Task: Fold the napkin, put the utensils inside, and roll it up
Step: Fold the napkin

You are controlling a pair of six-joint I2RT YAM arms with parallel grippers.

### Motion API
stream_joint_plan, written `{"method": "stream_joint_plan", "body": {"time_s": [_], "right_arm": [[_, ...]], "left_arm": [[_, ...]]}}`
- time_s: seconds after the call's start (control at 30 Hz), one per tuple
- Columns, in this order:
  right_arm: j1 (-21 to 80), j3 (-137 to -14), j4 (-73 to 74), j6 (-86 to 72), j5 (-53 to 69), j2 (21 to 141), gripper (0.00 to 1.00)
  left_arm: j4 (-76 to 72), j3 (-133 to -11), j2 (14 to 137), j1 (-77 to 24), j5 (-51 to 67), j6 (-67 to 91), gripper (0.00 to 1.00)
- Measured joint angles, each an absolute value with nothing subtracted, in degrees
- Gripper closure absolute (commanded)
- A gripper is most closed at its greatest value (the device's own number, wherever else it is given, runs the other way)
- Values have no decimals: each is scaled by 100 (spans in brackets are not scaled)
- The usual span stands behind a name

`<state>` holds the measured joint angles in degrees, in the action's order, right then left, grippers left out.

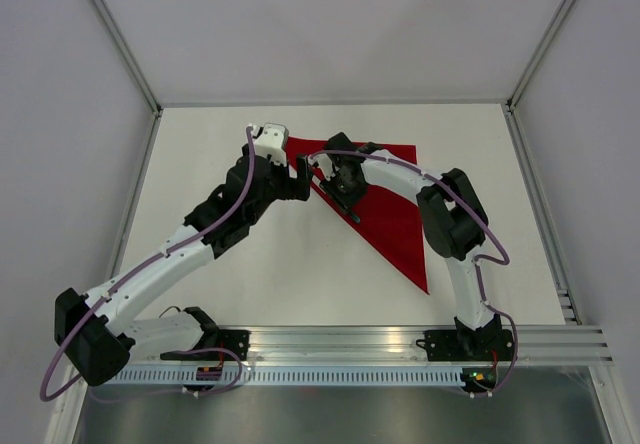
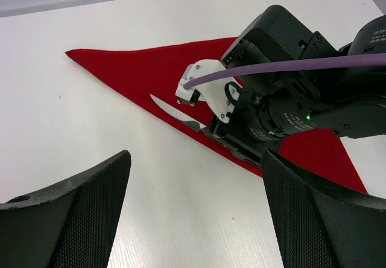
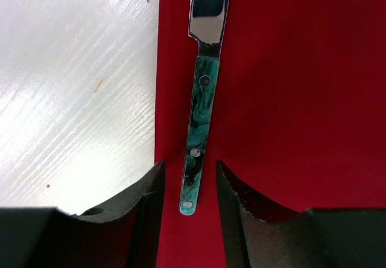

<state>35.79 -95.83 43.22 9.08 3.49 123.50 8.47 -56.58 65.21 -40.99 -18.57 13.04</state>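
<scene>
The red napkin (image 1: 395,214) lies folded into a triangle on the white table, its long folded edge running diagonally. The knife (image 3: 199,117), with a teal-green handle and a silver blade (image 2: 172,111), lies flat on the napkin (image 3: 301,99) just inside that edge. My right gripper (image 3: 190,162) stands open low over the handle's end, one finger on each side with a gap to both. My left gripper (image 2: 194,159) is wide open above bare table, just left of the napkin (image 2: 145,69), and holds nothing. In the top view the right gripper (image 1: 345,199) hides most of the knife.
White table (image 1: 300,264) with walls at the left, back and right. The two wrists sit close together near the napkin's upper left corner; my left gripper (image 1: 300,174) is a short way from the right arm's wrist (image 2: 265,99). A rail (image 1: 400,344) runs along the near edge.
</scene>
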Motion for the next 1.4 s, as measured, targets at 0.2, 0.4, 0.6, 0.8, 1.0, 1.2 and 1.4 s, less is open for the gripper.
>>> {"method": "stream_joint_plan", "body": {"time_s": [0.2, 0.4, 0.6, 0.8, 1.0, 1.2, 1.4], "right_arm": [[3583, -9583, 4331, 934, 314, 12398, 69], [3583, -9583, 4338, 963, 316, 12449, 78], [3583, -9596, 4366, 989, 320, 12449, 83], [3583, -9675, 4515, 982, 318, 12449, 86], [3583, -9865, 4672, 913, 401, 12449, 90], [3562, -9880, 4816, 764, 565, 12449, 91], [3511, -9872, 4856, 685, 666, 12446, 91]], "left_arm": [[904, -5658, 6563, -4084, -1857, 1306, 8], [958, -5658, 6608, -4084, -1857, 1306, 9], [978, -5658, 6608, -4084, -1855, 1306, 9], [978, -5658, 6611, -4084, -1855, 1306, 9], [978, -5658, 6611, -4064, -1855, 1308, 9], [978, -5658, 6613, -4047, -1852, 1306, 9], [978, -5658, 6678, -4047, -1844, 1308, 9]]}}
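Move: The knife's handle lies almost in the right hand's open fingers, its middle about 2 cm ahead, 1 cm left and 1 cm below, for the fingers are nearer its butt end. From that hand the blade's middle is some 11 cm ahead and 8 cm left; the folded napkin's middle is roughly 7 cm ahead and 5 cm right. From the left hand the handle is about 7 cm ahead, 10 cm right and 25 cm below. The right fingers, already straddling the knife handle towards its butt end, pinch it from both sides while the hand settles just under 1 cm. Gripping it, the right hand rises about 1 cm and eases back roughly 1 cm towards the napkin's slanting edge, the fingertips tipping some 5 degrees back towards the base. ##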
